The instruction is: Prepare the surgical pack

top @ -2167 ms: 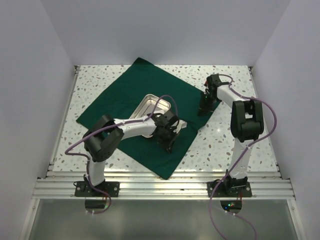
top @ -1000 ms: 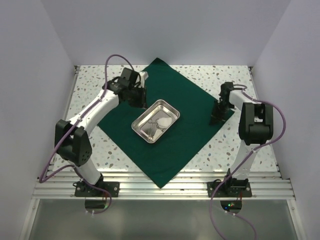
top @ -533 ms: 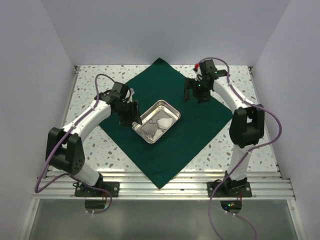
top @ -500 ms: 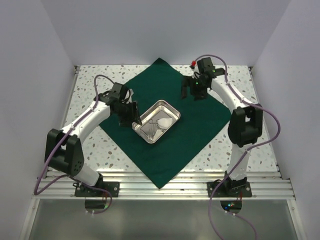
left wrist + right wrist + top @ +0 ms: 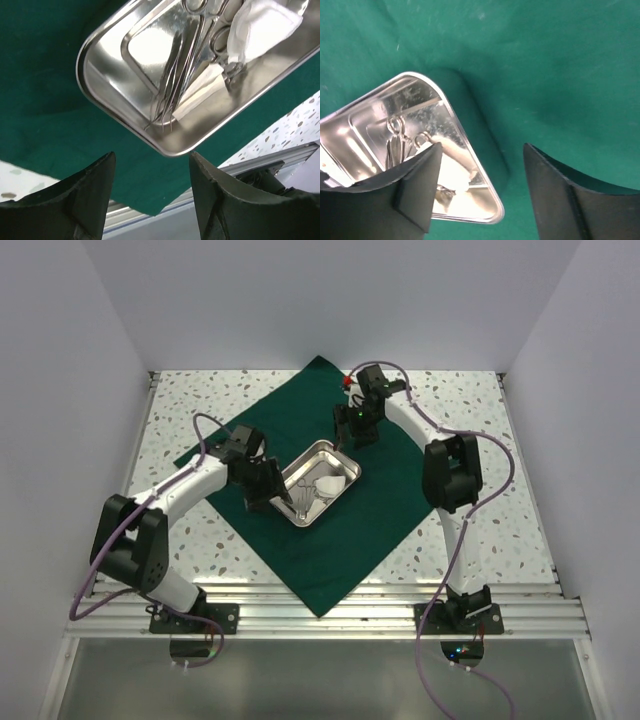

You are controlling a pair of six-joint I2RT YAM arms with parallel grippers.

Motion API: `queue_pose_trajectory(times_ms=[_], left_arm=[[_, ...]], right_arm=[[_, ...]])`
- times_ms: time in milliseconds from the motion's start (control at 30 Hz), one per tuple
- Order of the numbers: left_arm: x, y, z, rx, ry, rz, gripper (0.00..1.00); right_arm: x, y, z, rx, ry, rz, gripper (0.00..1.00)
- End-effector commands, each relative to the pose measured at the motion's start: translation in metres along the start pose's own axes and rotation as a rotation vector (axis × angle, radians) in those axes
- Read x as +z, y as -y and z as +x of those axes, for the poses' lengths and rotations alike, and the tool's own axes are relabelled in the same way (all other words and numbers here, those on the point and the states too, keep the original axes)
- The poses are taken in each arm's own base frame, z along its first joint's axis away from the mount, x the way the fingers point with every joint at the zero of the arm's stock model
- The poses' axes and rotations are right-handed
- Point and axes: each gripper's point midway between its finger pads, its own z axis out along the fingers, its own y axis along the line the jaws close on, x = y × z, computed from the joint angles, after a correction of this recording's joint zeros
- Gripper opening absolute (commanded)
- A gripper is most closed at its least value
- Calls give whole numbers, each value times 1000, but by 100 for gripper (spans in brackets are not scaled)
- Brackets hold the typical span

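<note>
The dark green cloth (image 5: 390, 490) lies spread flat as a diamond on the table. On its middle sits the small steel tray (image 5: 345, 462) holding silvery scissor-like instruments (image 5: 303, 496) and white gauze (image 5: 328, 483). My left gripper (image 5: 268, 490) stands open low at the tray's near-left end. In the left wrist view the tray (image 5: 100, 75) has one corner just ahead of the open left gripper (image 5: 152, 165). My right gripper (image 5: 352, 430) hangs open over the tray's far-right corner. In the right wrist view that corner of the tray (image 5: 465, 145) shows between the fingers of the open gripper (image 5: 481, 146). Neither gripper holds anything.
The speckled table (image 5: 470, 530) shows round the cloth's corners. An aluminium rail (image 5: 320, 615) runs along the near edge, where both arm bases stand. White walls close in the left, right and back.
Both grippers have opened. The left arm swung left to the tray's near-left end, the right arm to its far-right corner.
</note>
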Motion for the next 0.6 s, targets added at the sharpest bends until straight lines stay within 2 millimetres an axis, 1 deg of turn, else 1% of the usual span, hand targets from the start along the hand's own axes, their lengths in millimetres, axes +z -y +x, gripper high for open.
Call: queue_pose_trajectory(times_ms=[0, 33, 67, 167, 200, 267, 300, 333, 367, 400, 433, 500, 533, 567], left_arm=[[18, 9, -13, -21, 30, 32, 63], [21, 10, -14, -20, 24, 37, 61], [27, 10, -17, -18, 21, 34, 56], [35, 10, -27, 7, 31, 13, 50], [36, 10, -29, 17, 31, 10, 47], [41, 9, -32, 26, 23, -8, 42], [42, 9, -33, 36, 20, -11, 41], [43, 9, -35, 42, 23, -19, 39], [42, 11, -40, 55, 30, -25, 35], [41, 10, -43, 78, 38, -32, 33], [41, 10, -49, 91, 56, -49, 32], [37, 14, -61, 140, 78, -62, 26], [36, 15, -67, 165, 86, -68, 24], [36, 21, -77, 185, 93, -71, 20]], right_arm=[[-4, -15, 2, -62, -13, -4, 68], [-1, -15, 7, -61, -27, -3, 62], [0, -15, 9, -62, -34, -1, 60], [2, -11, 16, -47, -48, 14, 51], [1, -11, 18, -46, -53, 15, 49], [2, -9, 24, -37, -69, 20, 44], [4, -9, 27, -35, -79, 19, 39], [5, -8, 32, -32, -92, 20, 37], [4, -7, 34, -27, -99, 19, 35], [3, -7, 36, -23, -105, 17, 27], [4, -7, 44, -13, -124, 18, 23], [-4, -8, 46, -4, -119, 22, 13], [-4, -6, 56, 14, -136, 31, 11], [-7, -5, 58, 24, -134, 43, 8]])
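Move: The tray's near-left short rim is almost beneath the left hand: roughly 1 cm ahead, 2 cm to its right and 4 cm below. In the tray, from that hand, the forceps lie some 5 cm right and 1 cm ahead, the white gauze about 12 cm right and 6 cm ahead. The right hand goes for the far-right short rim, some 3 cm back, 2 cm left and 3 cm below; the gauze is about 10 cm back and 4 cm left of it. Down about 4 cm, with a slight creep forward, goes the left hand onto the near-left end of the tray, then forward some 3 cm as its fingers close until they pinch the rim. The right hand eases back and left, then sinks and comes back to the right, in all about 3 cm back and 3 cm down, its fingers closing on the opposite short rim. ##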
